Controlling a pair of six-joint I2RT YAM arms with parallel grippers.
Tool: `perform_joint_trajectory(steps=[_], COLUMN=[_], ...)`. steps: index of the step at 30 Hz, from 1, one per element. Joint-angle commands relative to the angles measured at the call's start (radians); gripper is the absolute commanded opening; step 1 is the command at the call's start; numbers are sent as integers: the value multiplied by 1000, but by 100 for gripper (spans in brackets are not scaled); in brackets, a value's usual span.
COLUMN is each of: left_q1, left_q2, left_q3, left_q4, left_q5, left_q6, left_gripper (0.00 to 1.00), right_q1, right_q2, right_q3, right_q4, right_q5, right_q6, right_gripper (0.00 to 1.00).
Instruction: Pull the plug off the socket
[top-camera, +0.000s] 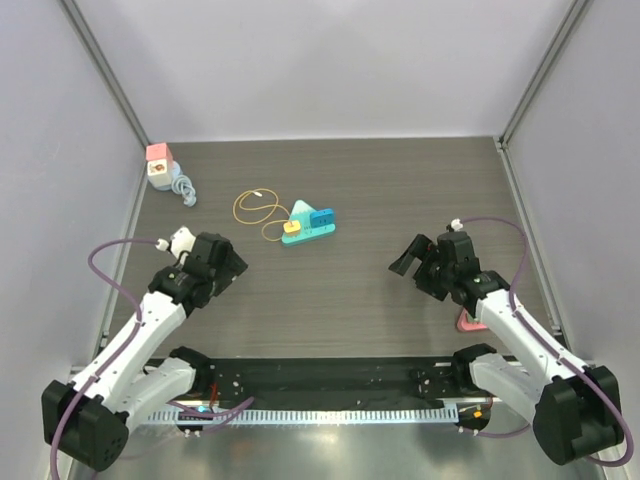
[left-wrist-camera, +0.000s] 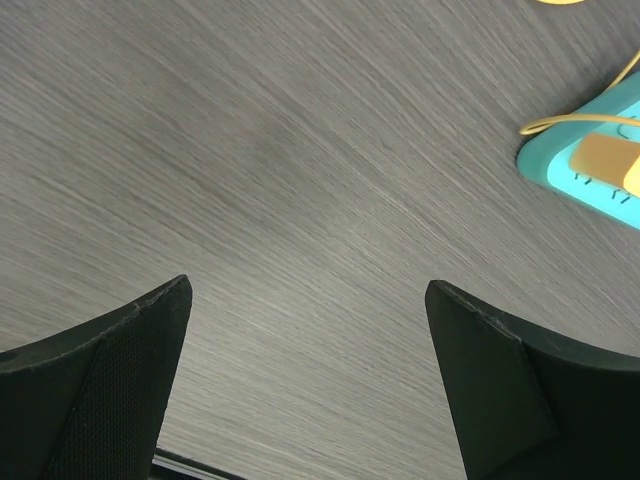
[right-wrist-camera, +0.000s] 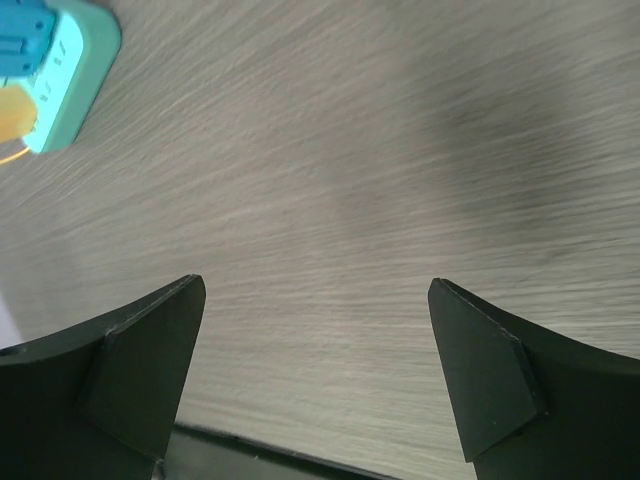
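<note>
A teal socket strip (top-camera: 310, 228) lies at mid-table, slightly back from centre. An orange plug (top-camera: 291, 227) sits in its left end, and a thin yellow cable (top-camera: 256, 207) loops away from it to the left. A blue plug (top-camera: 322, 217) sits in the strip's right part. My left gripper (top-camera: 231, 266) hovers near-left of the strip, open and empty. My right gripper (top-camera: 411, 259) hovers to the strip's right, also open and empty. The left wrist view catches the socket strip (left-wrist-camera: 560, 170) and orange plug (left-wrist-camera: 608, 162) at its right edge. The right wrist view has the socket strip (right-wrist-camera: 75, 75) and blue plug (right-wrist-camera: 18, 42) in its top left corner.
A pink-and-white cube adapter (top-camera: 161, 166) with a coiled grey-blue cord (top-camera: 184, 189) stands at the back left corner. A pink object (top-camera: 466, 323) lies partly under the right arm. A black rail (top-camera: 330, 378) runs along the near edge. Metal frame posts border both sides.
</note>
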Motion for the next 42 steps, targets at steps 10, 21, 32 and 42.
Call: perform_joint_trajectory(steps=[10, 21, 32, 42], left_q1=[13, -343, -578, -610], left_q2=[133, 772, 1354, 1365], left_q3=[-101, 246, 889, 909], left_q4=[610, 1159, 1223, 1159], left_q5=[573, 737, 967, 943], left_q6=[84, 106, 126, 370], left_gripper=[100, 98, 96, 97], right_q1=[-117, -383, -634, -820], right_q2=[63, 155, 156, 158], right_q3=[253, 498, 525, 419], right_q4=[-247, -405, -477, -454], right_q5=[168, 158, 283, 328], right_q6=[-152, -240, -232, -156], right_gripper=[99, 98, 98, 98])
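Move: The pink socket is mostly hidden under the right forearm, about 66 cm to the left hand's right, 9 cm nearer the base and 10 cm lower, with the green plug about 63 cm right and 11 cm back and the yellow plug about 70 cm right and 10 cm back. The teal socket is about 19 cm right of that hand and 13 cm ahead. From the right hand, the pink socket is some 22 cm right, 8 cm back and 7 cm below. The left hand, fingers still open, sweeps fast and nearly level some 53 cm to the right, bowing forward on the way and back again, past the near side of the teal socket towards the pink socket, turning clockwise by roughly a right angle and leaning with its left side down. Ahead of it the right hand, also open, moves about 25 cm right to the far side of the pink socket, rising at first and then sinking slightly to end some 6 cm higher, while it turns clockwise; neither hand touches a socket or plug at the end. ##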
